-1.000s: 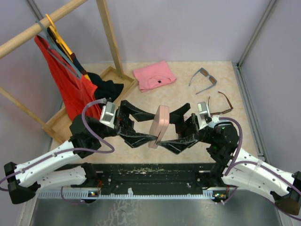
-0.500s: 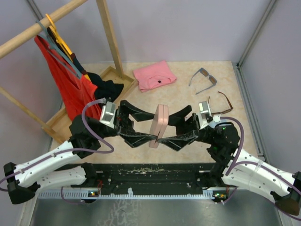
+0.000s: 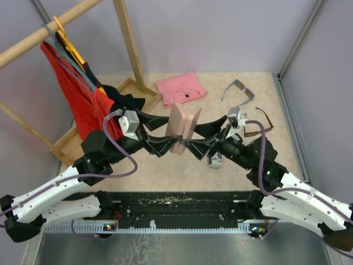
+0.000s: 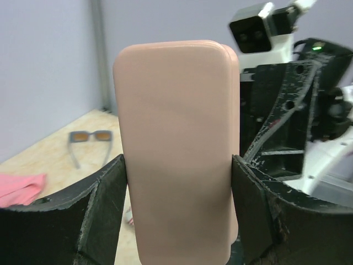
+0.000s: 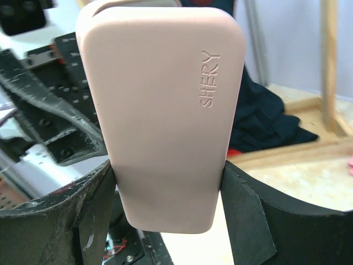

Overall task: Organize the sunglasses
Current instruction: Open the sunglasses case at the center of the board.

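Observation:
A pink oblong case (image 3: 183, 126) stands spread in a V above the middle of the table, held by both arms. My left gripper (image 3: 172, 139) is shut on its left half (image 4: 176, 143), my right gripper (image 3: 193, 138) on its right half (image 5: 165, 110), which bears embossed lettering. In each wrist view the fingers press on both edges of the half. The grey-blue sunglasses (image 3: 238, 91) lie at the back right, also in the left wrist view (image 4: 88, 139). The brown sunglasses (image 3: 259, 123) lie just right of my right wrist.
A pink folded cloth (image 3: 181, 88) lies at the back middle. On the left stands a wooden rack (image 3: 128, 44) with red clothes (image 3: 71, 88) and a dark garment (image 3: 130, 103) on its base. A small white and black thing (image 3: 215, 160) lies under my right arm.
The case was shut and edge-on between the grippers; now its halves are spread apart. My right gripper closed on its half, and both grippers moved farther from the bases.

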{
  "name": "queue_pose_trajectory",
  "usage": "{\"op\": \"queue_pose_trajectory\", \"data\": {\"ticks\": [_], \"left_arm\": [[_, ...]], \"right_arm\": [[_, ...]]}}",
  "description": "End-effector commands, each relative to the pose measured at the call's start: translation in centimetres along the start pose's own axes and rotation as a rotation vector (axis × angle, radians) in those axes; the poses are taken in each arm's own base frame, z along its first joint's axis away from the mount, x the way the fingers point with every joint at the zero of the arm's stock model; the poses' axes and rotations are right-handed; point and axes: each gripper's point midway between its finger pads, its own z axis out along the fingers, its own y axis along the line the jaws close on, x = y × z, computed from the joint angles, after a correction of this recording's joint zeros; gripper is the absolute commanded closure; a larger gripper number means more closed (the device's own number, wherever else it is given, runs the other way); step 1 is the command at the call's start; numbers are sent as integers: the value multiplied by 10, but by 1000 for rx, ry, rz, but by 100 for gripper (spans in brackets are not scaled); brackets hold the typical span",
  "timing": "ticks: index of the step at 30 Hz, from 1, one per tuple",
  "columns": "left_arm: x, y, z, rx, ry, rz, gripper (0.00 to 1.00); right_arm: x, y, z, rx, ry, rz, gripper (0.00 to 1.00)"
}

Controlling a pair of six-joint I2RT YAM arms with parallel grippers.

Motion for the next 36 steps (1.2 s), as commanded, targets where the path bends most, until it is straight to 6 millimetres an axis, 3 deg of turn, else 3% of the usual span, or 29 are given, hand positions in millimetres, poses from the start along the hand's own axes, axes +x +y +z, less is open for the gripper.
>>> {"op": "queue_pose_trajectory", "data": {"ticks": [1, 3, 8, 12, 18, 19, 20, 28, 36], "left_arm": [[-15, 14, -3, -93, -10, 40, 100], [-11, 23, -4, -142, 0, 38, 100], [-6, 42, -12, -258, 17, 33, 89], [-5, 47, -18, -289, 14, 34, 51], [-17, 43, -25, -285, -6, 7, 22], [-20, 41, -26, -283, -9, -3, 6], [-26, 39, -28, -279, -16, -11, 1], [-42, 28, -57, -263, -28, -46, 0], [-10, 48, -103, -411, 22, -78, 0]], "right_arm": [[-5, -65, 6, 366, 23, -45, 100], [-1, -73, 8, 405, 44, -59, 100], [7, -96, 7, 534, 77, -76, 100], [12, -100, 10, 541, 82, -80, 100], [15, -91, 15, 461, 73, -115, 100], [15, -89, 15, 444, 71, -122, 100], [15, -85, 15, 419, 68, -131, 100], [3, -42, -1, 179, -9, -177, 100], [-31, 23, -21, -127, -147, -143, 100]]}}
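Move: The sunglasses case stands on end, already ajar, pinched between the hands: its middle is about 3 cm right of the left hand and 1 cm above it, and from the right hand 2 cm to the left and 3 cm up, level front to back with both. On the board some 28 cm below, the can lies about 14 cm right of the right hand and 5 cm ahead; the folded pink shirt is roughly 36 cm straight ahead of it. Each still gripping one shell of the case, both hands push about 6 cm forward and 4 cm down, the left turning some 20 degrees counter-clockwise and the right clockwise, to spread the shells. The left fingers then open, let go of their shell and draw back and about 7 cm left, rising. The right keeps its pinch, dips farther, then brings the case back and up. ##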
